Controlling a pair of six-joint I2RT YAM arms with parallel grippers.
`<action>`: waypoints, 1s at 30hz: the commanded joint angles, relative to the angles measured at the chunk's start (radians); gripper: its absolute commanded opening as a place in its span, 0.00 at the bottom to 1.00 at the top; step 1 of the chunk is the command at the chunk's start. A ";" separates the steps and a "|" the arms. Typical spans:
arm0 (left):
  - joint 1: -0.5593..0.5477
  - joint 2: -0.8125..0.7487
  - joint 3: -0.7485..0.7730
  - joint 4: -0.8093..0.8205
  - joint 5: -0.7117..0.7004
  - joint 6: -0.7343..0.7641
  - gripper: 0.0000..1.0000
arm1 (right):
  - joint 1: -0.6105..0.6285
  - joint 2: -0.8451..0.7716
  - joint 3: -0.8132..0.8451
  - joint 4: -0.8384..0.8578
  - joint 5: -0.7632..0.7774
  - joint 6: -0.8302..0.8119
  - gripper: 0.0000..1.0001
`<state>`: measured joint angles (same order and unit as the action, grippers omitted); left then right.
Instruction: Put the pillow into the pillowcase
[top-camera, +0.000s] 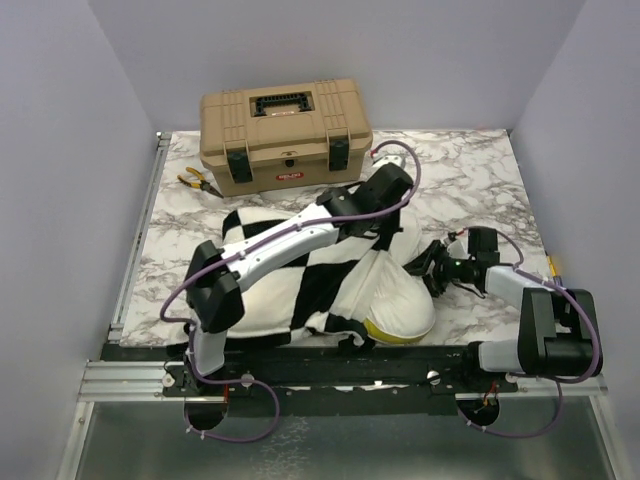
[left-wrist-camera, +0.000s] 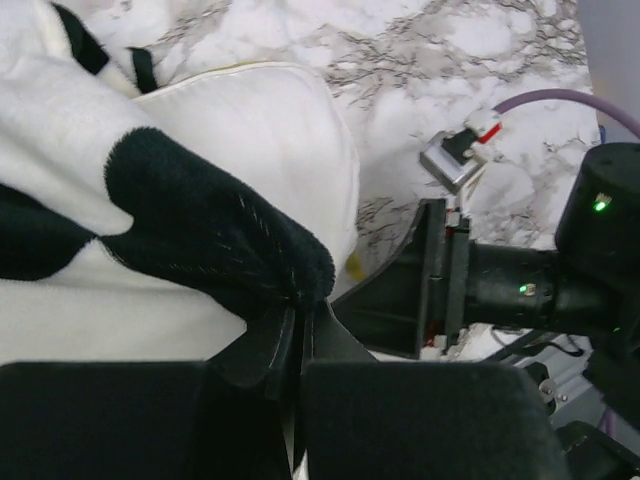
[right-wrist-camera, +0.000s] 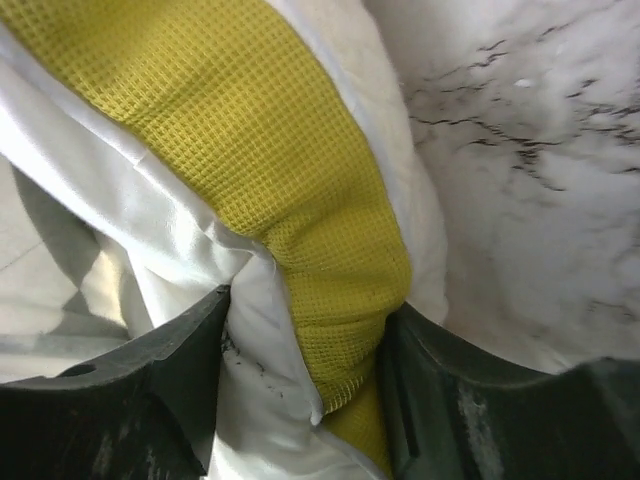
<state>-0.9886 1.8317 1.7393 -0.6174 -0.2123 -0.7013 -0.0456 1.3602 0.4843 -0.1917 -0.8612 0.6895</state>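
The black and cream checkerboard pillowcase (top-camera: 300, 270) lies in the middle of the marble table, covering most of the white pillow (top-camera: 402, 300). The pillow's right end bulges out, with its yellow edge strip at the front. My left gripper (top-camera: 388, 238) reaches over the case and is shut on its fleecy black edge (left-wrist-camera: 290, 270), jaws pressed together (left-wrist-camera: 300, 315), with the bare pillow (left-wrist-camera: 270, 130) just beyond. My right gripper (top-camera: 427, 267) comes in from the right and is closing (right-wrist-camera: 305, 340) on the pillow's yellow strip (right-wrist-camera: 270, 150) and the white fabric beside it.
A tan toolbox (top-camera: 285, 130) stands at the back of the table. Yellow-handled pliers (top-camera: 200, 180) lie left of it. Bare marble (top-camera: 480, 180) shows at the back right. Grey walls close in on both sides. The right gripper's body (left-wrist-camera: 480, 290) sits close beside my left fingers.
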 joint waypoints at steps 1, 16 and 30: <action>-0.041 0.162 0.298 0.065 0.177 0.037 0.00 | 0.033 -0.022 -0.092 0.442 -0.210 0.312 0.52; -0.161 0.082 0.211 0.025 -0.051 -0.018 0.00 | 0.191 0.118 0.090 0.922 -0.198 0.528 0.00; -0.048 -0.261 -0.382 0.267 0.104 -0.079 0.97 | 0.202 0.065 0.056 0.839 -0.209 0.535 0.05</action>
<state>-1.0348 1.6367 1.4487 -0.5621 -0.2485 -0.7483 0.1360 1.4261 0.5373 0.5945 -1.0088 1.2011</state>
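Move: The right hand, low over the pillow's near right side, has the yellow edging between its parted fingers; the middle of the pillow's exposed end is some 6 cm back and 5 cm left of it. From the left hand, shut on the pillowcase's black hem, that end lies about 12 cm back, 6 cm right and 15 cm down. The spread pillowcase's middle is about 19 cm left and 9 cm back of the left hand, and the toolbox 22 cm left and 24 cm ahead. Closing on the pillow's yellow edging, the right fingers pinch it and haul it up about 11 cm, also left and forward, the hand rolling some 20 degrees and its fingers levelling out. The left hand first drags the held hem roughly 10 cm right and a little back, then swings back left past its starting place and opens wide, letting go of the hem while sinking slightly. ##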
